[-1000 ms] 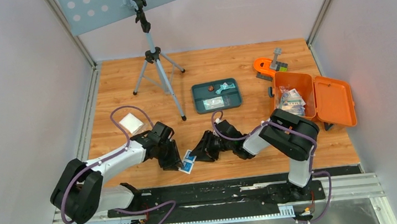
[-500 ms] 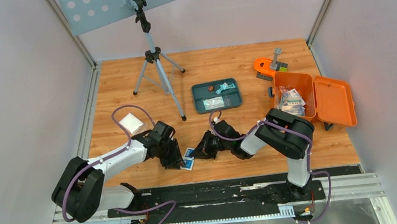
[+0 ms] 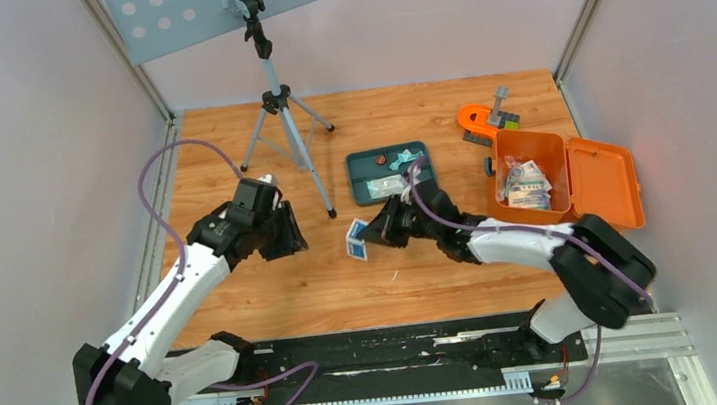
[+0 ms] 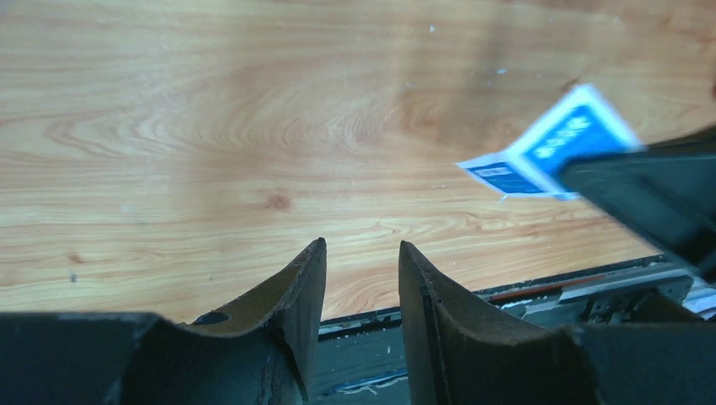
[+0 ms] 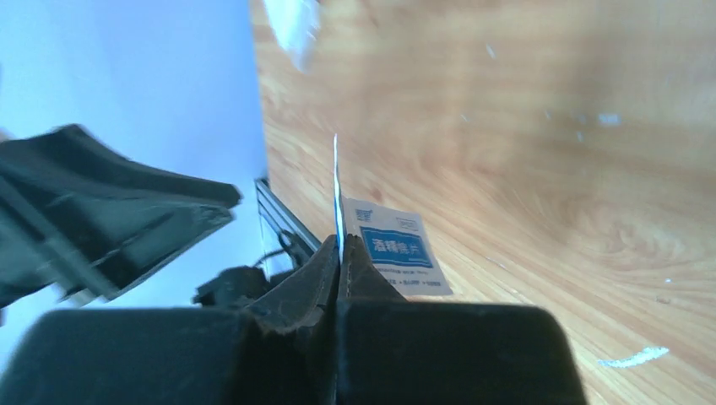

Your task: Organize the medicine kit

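The medicine kit (image 3: 602,182) is an orange box lying open at the right, with several packets inside. My right gripper (image 3: 376,233) is shut on a blue-and-white packet (image 3: 356,240) and holds it above the floor, just in front of the teal tray. In the right wrist view the packet (image 5: 393,245) sticks out edge-on from my shut right gripper (image 5: 339,246). My left gripper (image 3: 287,232) hangs to the left, apart from the packet. Seen from the left wrist, the left gripper (image 4: 361,253) stands open and empty, with the packet (image 4: 553,143) at the upper right.
A dark teal divided tray (image 3: 353,178) with small items sits mid-table. A small orange curved piece (image 3: 474,117) lies behind the kit. A tripod (image 3: 275,101) stands at the back left. A white pad (image 5: 291,21) shows far off in the right wrist view.
My right gripper closed on the packet and carried it from the near edge up toward the teal tray. My left gripper let go, opened a little and swung back to the left.
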Robot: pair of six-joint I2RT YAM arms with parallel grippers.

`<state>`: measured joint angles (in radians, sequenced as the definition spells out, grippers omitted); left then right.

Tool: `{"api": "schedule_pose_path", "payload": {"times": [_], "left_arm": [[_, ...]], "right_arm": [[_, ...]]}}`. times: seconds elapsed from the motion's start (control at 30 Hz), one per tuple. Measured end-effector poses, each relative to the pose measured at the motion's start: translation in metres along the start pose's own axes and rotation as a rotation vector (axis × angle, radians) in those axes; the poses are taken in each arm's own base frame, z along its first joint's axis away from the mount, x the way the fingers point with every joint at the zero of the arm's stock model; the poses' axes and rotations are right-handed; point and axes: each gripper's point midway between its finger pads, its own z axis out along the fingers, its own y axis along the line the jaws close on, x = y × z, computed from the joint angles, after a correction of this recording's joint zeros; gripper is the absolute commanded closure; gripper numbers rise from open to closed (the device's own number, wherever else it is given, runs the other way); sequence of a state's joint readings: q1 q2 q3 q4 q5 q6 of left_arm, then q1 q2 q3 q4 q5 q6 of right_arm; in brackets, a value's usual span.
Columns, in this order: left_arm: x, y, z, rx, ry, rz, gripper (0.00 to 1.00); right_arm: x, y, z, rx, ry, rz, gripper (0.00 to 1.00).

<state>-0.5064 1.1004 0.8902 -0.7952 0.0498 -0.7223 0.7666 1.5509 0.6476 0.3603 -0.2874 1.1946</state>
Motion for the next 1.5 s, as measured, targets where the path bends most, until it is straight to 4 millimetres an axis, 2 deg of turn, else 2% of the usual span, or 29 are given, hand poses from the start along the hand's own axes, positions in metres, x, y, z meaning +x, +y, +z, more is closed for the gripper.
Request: {"api": "schedule_pose_path", "payload": {"times": [0.07, 0.17, 0.23, 0.3, 0.4, 0.47, 0.5, 0.63, 0.77, 0.83, 0.87, 0.97, 1.0, 1.07, 1.27, 1.43, 1.47, 1.5], "left_arm": [[-0.014, 0.0, -0.012, 0.002, -0.045, -0.001, 0.54], [-0.023, 0.003, -0.021, -0.005, -0.07, 0.002, 0.53], [-0.023, 0.006, -0.021, -0.011, -0.062, 0.001, 0.53], [-0.022, 0.006, -0.021, -0.006, -0.052, -0.004, 0.53], [-0.021, 0.003, -0.021, 0.009, -0.044, -0.005, 0.53], [-0.021, 0.002, -0.021, 0.017, -0.042, -0.005, 0.53], [-0.021, 0.002, -0.021, 0.02, -0.042, -0.005, 0.52], [-0.023, 0.0, -0.022, 0.03, -0.047, -0.007, 0.5], [-0.028, -0.002, -0.022, 0.04, -0.056, -0.015, 0.5], [-0.032, -0.002, -0.021, 0.039, -0.062, -0.022, 0.49], [-0.034, -0.002, -0.02, 0.04, -0.064, -0.025, 0.49], [-0.04, 0.004, -0.017, 0.029, -0.065, -0.053, 0.49], [-0.042, 0.005, -0.016, 0.028, -0.064, -0.061, 0.48], [-0.044, 0.008, -0.014, 0.025, -0.061, -0.075, 0.47], [-0.059, 0.014, -0.016, 0.015, -0.079, -0.113, 0.41], [-0.07, 0.032, -0.019, -0.02, -0.099, -0.173, 0.33], [-0.072, 0.038, -0.018, -0.033, -0.099, -0.187, 0.22], [-0.074, 0.044, -0.018, -0.044, -0.101, -0.213, 0.17]], "right_arm": [[-0.026, 0.026, -0.022, -0.037, -0.079, -0.069, 1.0], [-0.074, 0.06, -0.065, -0.076, -0.238, -0.166, 1.0], [-0.107, 0.074, -0.102, -0.079, -0.369, -0.222, 1.0], [-0.14, 0.078, -0.145, -0.056, -0.516, -0.272, 1.0], [-0.188, 0.071, -0.215, 0.021, -0.738, -0.315, 1.0], [-0.212, 0.058, -0.252, 0.09, -0.849, -0.318, 1.0], [-0.225, 0.045, -0.272, 0.142, -0.906, -0.308, 1.0], [-0.247, -0.003, -0.315, 0.29, -0.984, -0.242, 1.0], [-0.259, -0.04, -0.339, 0.371, -1.007, -0.168, 1.0], [-0.262, -0.055, -0.344, 0.396, -1.003, -0.139, 0.98], [-0.263, -0.062, -0.344, 0.406, -0.996, -0.126, 0.91], [-0.261, -0.086, -0.338, 0.434, -0.96, -0.077, 0.49], [-0.26, -0.092, -0.336, 0.441, -0.948, -0.065, 0.42], [-0.256, -0.1, -0.331, 0.45, -0.921, -0.051, 0.37], [-0.253, -0.095, -0.331, 0.436, -0.92, -0.061, 0.35], [-0.252, -0.067, -0.341, 0.385, -0.954, -0.107, 0.35], [-0.252, -0.06, -0.344, 0.373, -0.962, -0.121, 0.36], [-0.252, -0.053, -0.346, 0.36, -0.967, -0.134, 0.36]]}}
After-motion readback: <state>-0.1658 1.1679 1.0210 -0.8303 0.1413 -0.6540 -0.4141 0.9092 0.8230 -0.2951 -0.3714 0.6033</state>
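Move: The right hand, holding the blue-and-white packets, has the orange box about 37 cm to its right and 9 cm ahead, slightly below. The box's open lid lies some 16 cm farther right; the green tray is 15 cm ahead and 6 cm right of the hand. The white pouch lies roughly 14 cm left and 8 cm ahead of the left hand, 12 cm down; the tripod foot is 7 cm to this hand's right, 8 cm ahead. Right hand arcs 40 cm right, releasing packets into orange box; left hand opens, moving left-forward towards white pouch. ##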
